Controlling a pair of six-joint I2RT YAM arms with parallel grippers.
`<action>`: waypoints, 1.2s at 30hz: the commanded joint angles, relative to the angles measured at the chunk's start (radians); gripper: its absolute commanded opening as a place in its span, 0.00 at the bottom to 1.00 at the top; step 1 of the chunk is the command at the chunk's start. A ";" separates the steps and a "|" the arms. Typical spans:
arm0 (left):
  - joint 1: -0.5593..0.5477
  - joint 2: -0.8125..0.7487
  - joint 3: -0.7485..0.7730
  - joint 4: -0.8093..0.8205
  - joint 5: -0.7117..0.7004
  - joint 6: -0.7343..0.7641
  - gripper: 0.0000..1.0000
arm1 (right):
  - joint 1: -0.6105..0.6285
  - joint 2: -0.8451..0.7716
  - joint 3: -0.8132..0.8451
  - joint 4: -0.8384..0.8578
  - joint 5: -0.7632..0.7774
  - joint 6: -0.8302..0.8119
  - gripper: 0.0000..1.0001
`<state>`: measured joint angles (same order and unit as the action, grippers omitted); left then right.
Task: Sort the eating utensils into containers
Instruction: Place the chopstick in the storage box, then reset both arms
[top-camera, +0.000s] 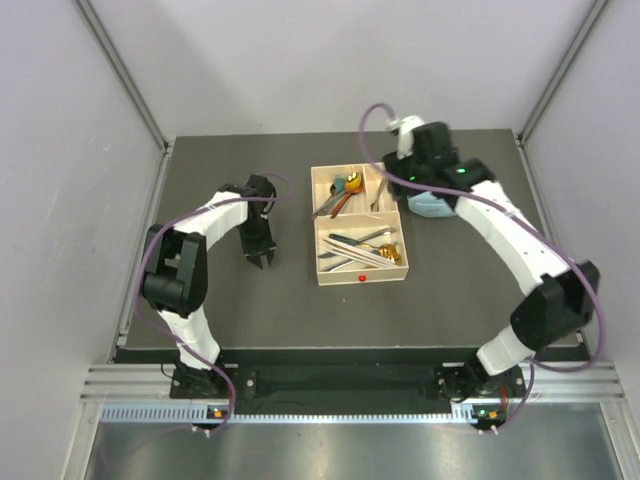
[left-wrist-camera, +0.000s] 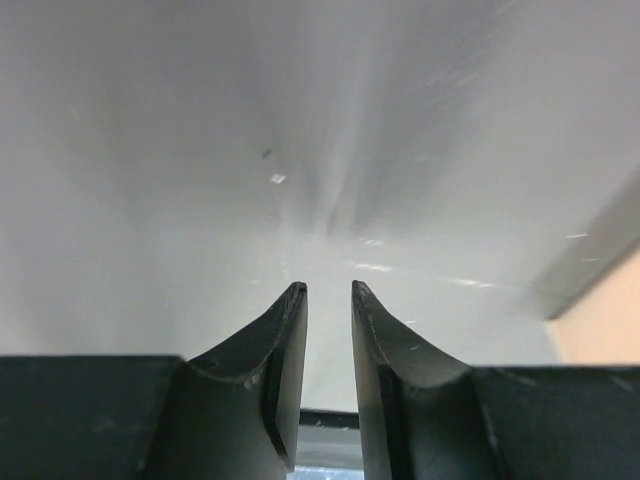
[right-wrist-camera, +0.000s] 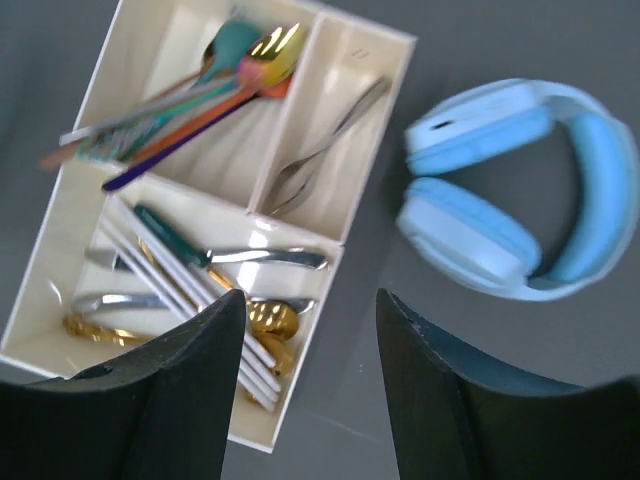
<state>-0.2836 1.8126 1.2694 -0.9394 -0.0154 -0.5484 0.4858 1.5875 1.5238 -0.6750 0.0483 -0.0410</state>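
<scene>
The cream tray (top-camera: 325, 268) lies mid-table with the utensils in its three sections. In the right wrist view, coloured and gold spoons (right-wrist-camera: 200, 100) fill one small section. A silver fork (right-wrist-camera: 320, 150) lies in the other. White chopsticks (right-wrist-camera: 190, 280), dark-handled knives (right-wrist-camera: 175, 240) and gold spoons (right-wrist-camera: 272, 320) share the large section. My right gripper (right-wrist-camera: 310, 297) hovers open and empty above the tray's right edge, beside the headphones. My left gripper (left-wrist-camera: 327, 285) hangs left of the tray (top-camera: 262, 262), jaws a narrow gap apart with nothing between them.
Light-blue over-ear headphones (right-wrist-camera: 520, 200) lie on the dark mat right of the tray, partly under my right arm (top-camera: 432, 205). Grey walls close in the table on three sides. A red dot (top-camera: 361, 277) marks the tray's near rim.
</scene>
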 joint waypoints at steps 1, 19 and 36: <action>0.004 -0.039 0.125 0.011 0.006 -0.008 0.31 | -0.134 -0.118 -0.051 0.054 -0.080 0.170 0.54; 0.004 -0.010 0.317 0.004 0.086 -0.025 0.32 | -0.383 -0.225 -0.333 0.087 -0.260 0.407 0.54; 0.004 -0.010 0.329 0.021 0.094 -0.018 0.32 | -0.478 -0.261 -0.413 0.111 -0.307 0.487 0.56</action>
<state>-0.2836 1.8133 1.5578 -0.9424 0.0685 -0.5697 0.0246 1.3682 1.1194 -0.6037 -0.2428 0.4198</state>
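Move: The chopsticks already lie in the near part of the storage box, about 5 cm back, 9 cm left and 20 cm below my empty right hand. The box's middle is some 3 cm ahead and 9 cm left of that hand; the blue headphones are roughly 12 cm ahead and 13 cm to its right, also well below. From my left hand, the chopsticks are about 4 cm ahead, 24 cm right and slightly lower. I draw my empty right hand off to the right, away from the box and chopsticks, about 12 cm, lifting briefly before sinking below where I began and easing back a little. It rolls some 45 degrees about its fingers' line, clockwise looking along them, fingers staying open. Meanwhile my left hand rises and reaches forward, drifting right, its tips tilting outward, then holds there. ##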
